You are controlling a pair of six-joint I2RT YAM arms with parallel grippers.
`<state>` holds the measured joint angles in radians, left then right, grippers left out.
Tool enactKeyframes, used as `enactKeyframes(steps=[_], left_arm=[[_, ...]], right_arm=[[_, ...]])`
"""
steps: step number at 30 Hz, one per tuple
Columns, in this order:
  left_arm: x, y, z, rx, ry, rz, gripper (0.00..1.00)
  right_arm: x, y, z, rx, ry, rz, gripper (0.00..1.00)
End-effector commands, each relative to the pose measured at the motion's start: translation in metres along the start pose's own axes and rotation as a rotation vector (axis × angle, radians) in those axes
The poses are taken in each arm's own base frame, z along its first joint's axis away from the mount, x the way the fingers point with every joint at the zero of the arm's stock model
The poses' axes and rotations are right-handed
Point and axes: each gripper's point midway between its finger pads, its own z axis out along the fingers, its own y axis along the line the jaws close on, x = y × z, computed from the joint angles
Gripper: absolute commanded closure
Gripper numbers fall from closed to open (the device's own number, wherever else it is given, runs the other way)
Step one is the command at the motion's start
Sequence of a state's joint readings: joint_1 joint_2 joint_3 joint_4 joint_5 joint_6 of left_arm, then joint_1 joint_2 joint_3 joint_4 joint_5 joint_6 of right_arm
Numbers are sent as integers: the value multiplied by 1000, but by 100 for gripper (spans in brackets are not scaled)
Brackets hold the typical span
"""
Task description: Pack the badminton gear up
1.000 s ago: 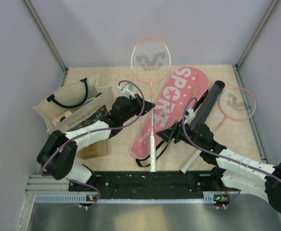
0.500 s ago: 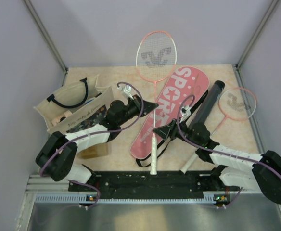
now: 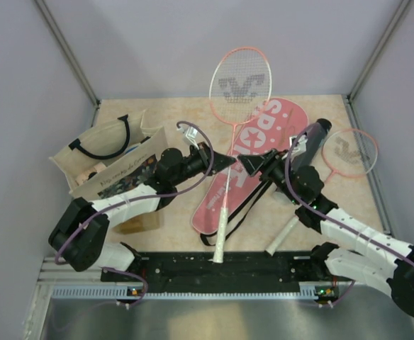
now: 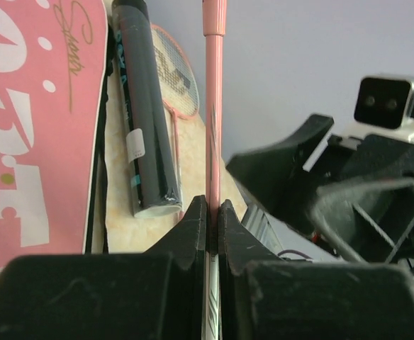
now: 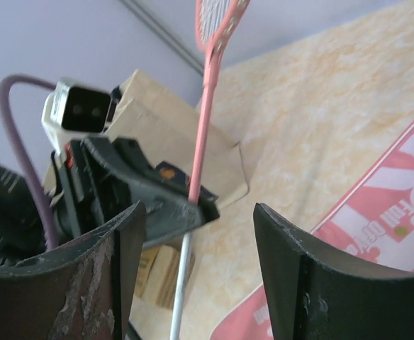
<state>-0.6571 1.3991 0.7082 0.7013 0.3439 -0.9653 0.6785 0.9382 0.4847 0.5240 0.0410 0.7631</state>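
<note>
My left gripper [image 3: 225, 162] [image 4: 212, 205] is shut on the shaft [image 4: 214, 106] of a pink-rimmed racket [image 3: 240, 76], holding it tilted above the table. Its head leans toward the back right and its white handle [image 3: 221, 241] points at the front edge. Just right of that grip, my right gripper [image 3: 248, 163] [image 5: 196, 212] stands open, facing the left one. The shaft [image 5: 207, 106] passes in front of its gap without touching either finger. The pink "SPORT" cover [image 3: 281, 117] [image 4: 30, 127] lies flat underneath. To its right lie the black tube [image 3: 313, 134] [image 4: 143, 120] and a second racket [image 3: 349, 151].
A beige tote bag [image 3: 108, 145] [image 5: 164, 120] with black handles stands at the left. A small brown box [image 3: 136, 223] sits in front of it. The grey walls close in the table at the back and both sides.
The held racket has swung so its head moved right and its handle left. My right arm came up from the front to face the left gripper, its jaws still open.
</note>
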Motion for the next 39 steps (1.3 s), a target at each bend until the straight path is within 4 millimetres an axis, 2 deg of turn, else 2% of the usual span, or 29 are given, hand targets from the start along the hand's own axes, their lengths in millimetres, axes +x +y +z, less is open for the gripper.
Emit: enactKeyframes(steps=[1, 5, 10, 17, 21, 24, 26, 28, 33, 35, 39], left_arm=[[-1, -36, -9, 115, 4, 55, 100], [5, -40, -11, 116, 23, 57, 100], [10, -41, -14, 116, 36, 64, 100], [20, -32, -17, 97, 58, 47, 100], [22, -34, -19, 104, 64, 42, 100], [22, -34, -20, 105, 64, 47, 100], [22, -33, -20, 99, 66, 49, 100], [23, -33, -21, 97, 69, 57, 92], [25, -22, -28, 26, 91, 141, 46], [25, -14, -36, -22, 102, 204, 39], [17, -4, -53, -115, 95, 337, 33]], right_arm=[[-31, 0, 15, 27, -86, -2, 39], [-38, 6, 30, 1, -106, 10, 44], [-36, 4, 45, -7, -108, 43, 52], [-32, 6, 55, -41, -116, 113, 74], [-25, 4, 58, -55, -98, 135, 79], [-24, 4, 56, -64, -106, 149, 95], [-24, 5, 56, -69, -107, 156, 100], [-26, 7, 57, -75, -108, 159, 100], [-32, 2, 55, -76, -91, 191, 100], [-39, -3, 53, -64, -88, 193, 100], [-46, -19, 45, -10, -53, 190, 100]])
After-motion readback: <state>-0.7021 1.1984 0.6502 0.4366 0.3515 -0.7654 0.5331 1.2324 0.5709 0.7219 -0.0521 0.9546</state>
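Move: The racket's upper shaft, just below its head, is some 8 cm ahead of the open right hand, about 3 cm to its left and roughly level; it is about 8 cm ahead of the left hand, which already grips the shaft lower down. From the right hand, the pink racket bag's middle is about 18 cm ahead, 6 cm right and 25 cm below. The black tube lies 20 cm ahead, 27 cm right and 23 cm below. Pinching the racket shaft just under the head, the right hand takes it over: it reaches about 5 cm forward and a little left, rolls slightly and shuts. Meanwhile the still-gripping left hand draws the shaft some 3.5 cm back and 2 cm down, then opens, lets go and slips off leftward. The right then carries the racket on forward and to the right, a couple of centimetres. ##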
